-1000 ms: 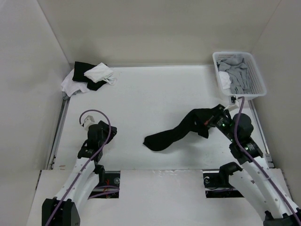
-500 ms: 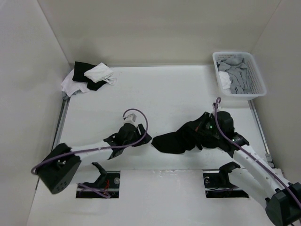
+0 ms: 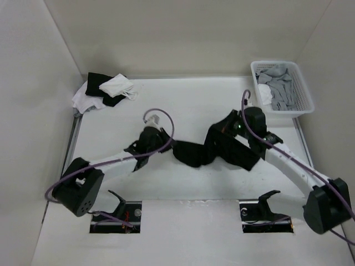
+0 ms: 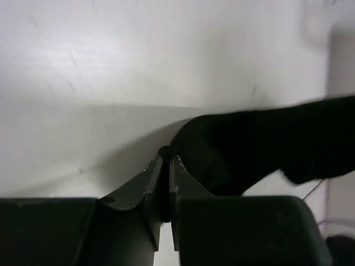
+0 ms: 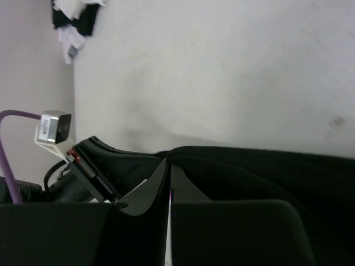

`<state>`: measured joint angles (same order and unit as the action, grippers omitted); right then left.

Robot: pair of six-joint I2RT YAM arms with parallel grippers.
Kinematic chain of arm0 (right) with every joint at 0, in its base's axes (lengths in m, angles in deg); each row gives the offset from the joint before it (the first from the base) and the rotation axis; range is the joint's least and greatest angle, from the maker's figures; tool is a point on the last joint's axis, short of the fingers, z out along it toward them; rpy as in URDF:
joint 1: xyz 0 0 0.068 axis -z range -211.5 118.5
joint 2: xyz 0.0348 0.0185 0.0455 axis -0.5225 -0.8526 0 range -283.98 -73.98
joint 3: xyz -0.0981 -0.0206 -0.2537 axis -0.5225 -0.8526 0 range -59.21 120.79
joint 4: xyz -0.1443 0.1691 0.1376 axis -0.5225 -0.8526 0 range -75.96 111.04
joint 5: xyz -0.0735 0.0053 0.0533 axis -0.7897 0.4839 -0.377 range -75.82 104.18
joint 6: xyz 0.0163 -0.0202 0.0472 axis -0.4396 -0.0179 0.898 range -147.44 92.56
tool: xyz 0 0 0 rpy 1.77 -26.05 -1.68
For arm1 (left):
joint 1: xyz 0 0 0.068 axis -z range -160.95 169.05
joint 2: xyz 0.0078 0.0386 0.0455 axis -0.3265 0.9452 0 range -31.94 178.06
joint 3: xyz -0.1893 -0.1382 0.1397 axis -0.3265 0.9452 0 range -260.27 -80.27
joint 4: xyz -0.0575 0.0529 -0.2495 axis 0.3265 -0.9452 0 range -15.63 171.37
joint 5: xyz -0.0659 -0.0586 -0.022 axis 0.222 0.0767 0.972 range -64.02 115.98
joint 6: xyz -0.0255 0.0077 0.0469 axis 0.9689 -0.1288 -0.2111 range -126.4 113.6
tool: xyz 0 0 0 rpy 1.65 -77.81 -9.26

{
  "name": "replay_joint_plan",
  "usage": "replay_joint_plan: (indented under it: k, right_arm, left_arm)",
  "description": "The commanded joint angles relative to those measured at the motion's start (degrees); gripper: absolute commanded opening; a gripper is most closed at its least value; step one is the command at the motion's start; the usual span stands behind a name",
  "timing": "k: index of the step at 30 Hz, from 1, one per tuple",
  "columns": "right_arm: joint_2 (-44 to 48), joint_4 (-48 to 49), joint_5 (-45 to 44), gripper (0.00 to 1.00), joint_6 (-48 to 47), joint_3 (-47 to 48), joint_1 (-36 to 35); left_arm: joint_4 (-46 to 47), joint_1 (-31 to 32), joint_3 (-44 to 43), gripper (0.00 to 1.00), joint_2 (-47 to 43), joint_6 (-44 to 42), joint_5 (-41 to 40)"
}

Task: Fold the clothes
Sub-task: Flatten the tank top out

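Observation:
The clothes [image 3: 222,151], one plain black garment, lie bunched across the middle of the white table. My left gripper [image 3: 173,148] is at the garment's left end. In the left wrist view its jaws [image 4: 166,155] stand nearly together, pinching a black edge of the clothes [image 4: 249,147]. My right gripper [image 3: 223,131] is over the garment's right part, shut on a fold of it. In the right wrist view the gripper [image 5: 169,162] nips the top edge of the clothes [image 5: 266,172], and the left arm's wrist [image 5: 83,166] shows just to the left.
A heap of black and white cloths [image 3: 105,88] lies in the back left corner. A white basket [image 3: 302,88] with grey and white garments stands at the back right. White walls enclose the table on three sides.
My left arm has swung right from its side to the garment's left end and shut on it. My right gripper has carried its end of the garment left and away from me.

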<state>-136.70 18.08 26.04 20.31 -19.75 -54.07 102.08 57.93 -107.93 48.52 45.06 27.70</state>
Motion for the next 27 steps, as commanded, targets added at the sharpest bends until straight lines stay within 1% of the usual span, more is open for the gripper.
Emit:
replay_joint_plan:
  k: [1,3,5,7,8,9,11,13,14,15,17,19,21,22,24,27]
  right_arm:
    - [-5.2,9.8,3.1,0.02,-2.6,15.9,0.8]
    - [-6.4,7.5,4.4,0.02,-3.5,24.9,0.9]
    - [-5.3,5.1,4.5,0.03,-5.7,31.2,0.7]
    - [-3.2,3.5,4.7,0.03,-6.8,33.1,-0.2]
    - [-1.8,2.8,4.8,0.04,-6.9,32.6,-0.9]
    - [-0.2,2.3,4.8,0.04,-6.8,30.6,-1.6]
    - [3.4,1.9,4.3,0.05,-6.0,23.4,-3.0]
    - [6.4,3.1,3.9,0.06,-4.2,14.1,-4.6]
    - [7.9,4.4,3.6,0.07,-2.8,7.4,-5.3]
    - [8.8,5.0,3.4,0.09,-2.1,3.3,-5.4]
    - [10.7,6.2,2.5,0.16,-0.2,-5.9,-5.2]
    - [12.2,6.4,1.6,0.3,0.8,-12.7,-2.8]
    - [13.6,6.7,-0.4,0.39,1.7,-17.1,-1.6]
    - [14.0,6.5,-1.7,0.42,2.1,-18.2,-2.2]
    - [14.5,6.5,-4.0,0.45,2.7,-19.8,-3.8]
    - [14.2,5.3,-5.7,0.47,2.3,-20.3,-5.1]
  left_arm:
    - [-0.5,-10.7,-9.2,0.0,-9.7,-0.1,0.7]
    - [-4.5,-15.6,-14.0,0.0,-13.8,0.0,0.5]
    - [-6.9,-18.5,-16.7,0.0,-18.0,-0.5,-0.7]
    - [-8.0,-20.1,-16.8,0.01,-21.7,-0.5,-2.5]
    - [-8.4,-20.6,-15.9,0.01,-23.9,-0.3,-3.6]
    - [-8.8,-20.9,-14.6,0.02,-25.8,0.0,-4.5]
    - [-9.5,-21.0,-10.9,0.02,-28.5,0.7,-5.7]
    - [-10.6,-21.2,-6.0,0.03,-30.4,1.6,-5.6]
    - [-11.2,-21.6,-3.2,0.03,-31.2,2.0,-5.4]
    - [-11.5,-22.0,-0.4,0.04,-31.6,2.6,-5.1]
    - [-11.1,-22.4,4.4,0.04,-31.1,3.9,-2.9]
    - [-10.2,-22.9,8.0,0.04,-29.5,4.8,-1.0]
    - [-8.2,-23.1,11.8,0.04,-27.5,5.6,-0.1]
    - [-7.2,-23.3,13.3,0.04,-26.5,5.9,0.2]
    - [-5.8,-23.3,15.0,0.04,-25.2,6.2,0.8]
    - [-5.3,-23.4,15.1,0.04,-25.4,6.4,1.3]
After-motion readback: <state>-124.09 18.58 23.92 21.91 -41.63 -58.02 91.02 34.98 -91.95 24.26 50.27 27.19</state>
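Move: Both hands pinch the bunched tank top, whose middle lies about 21 cm to the right of the left hand, 2 cm nearer the base and roughly level with it. From the right hand that middle is some 6 cm back, 3 cm left and 9 cm below. The clothes pile is about 34 cm left of the left hand and 28 cm ahead; the basket is some 30 cm right of the right hand and 25 cm ahead. Both hands fling the tank top steeply up and somewhat forward, the left by about 27 cm and the right by nearly as much, fingertips tipping up some 30 degrees, then whip down and back as the wrists level; the left keeps its pinch on one end and swings left to finish low over the table, well left of its start. The right opens on the way down, lets go of its end and finishes some 10 cm lower and 8 cm nearer the base, just right of the cloth with its fingers about half open. ##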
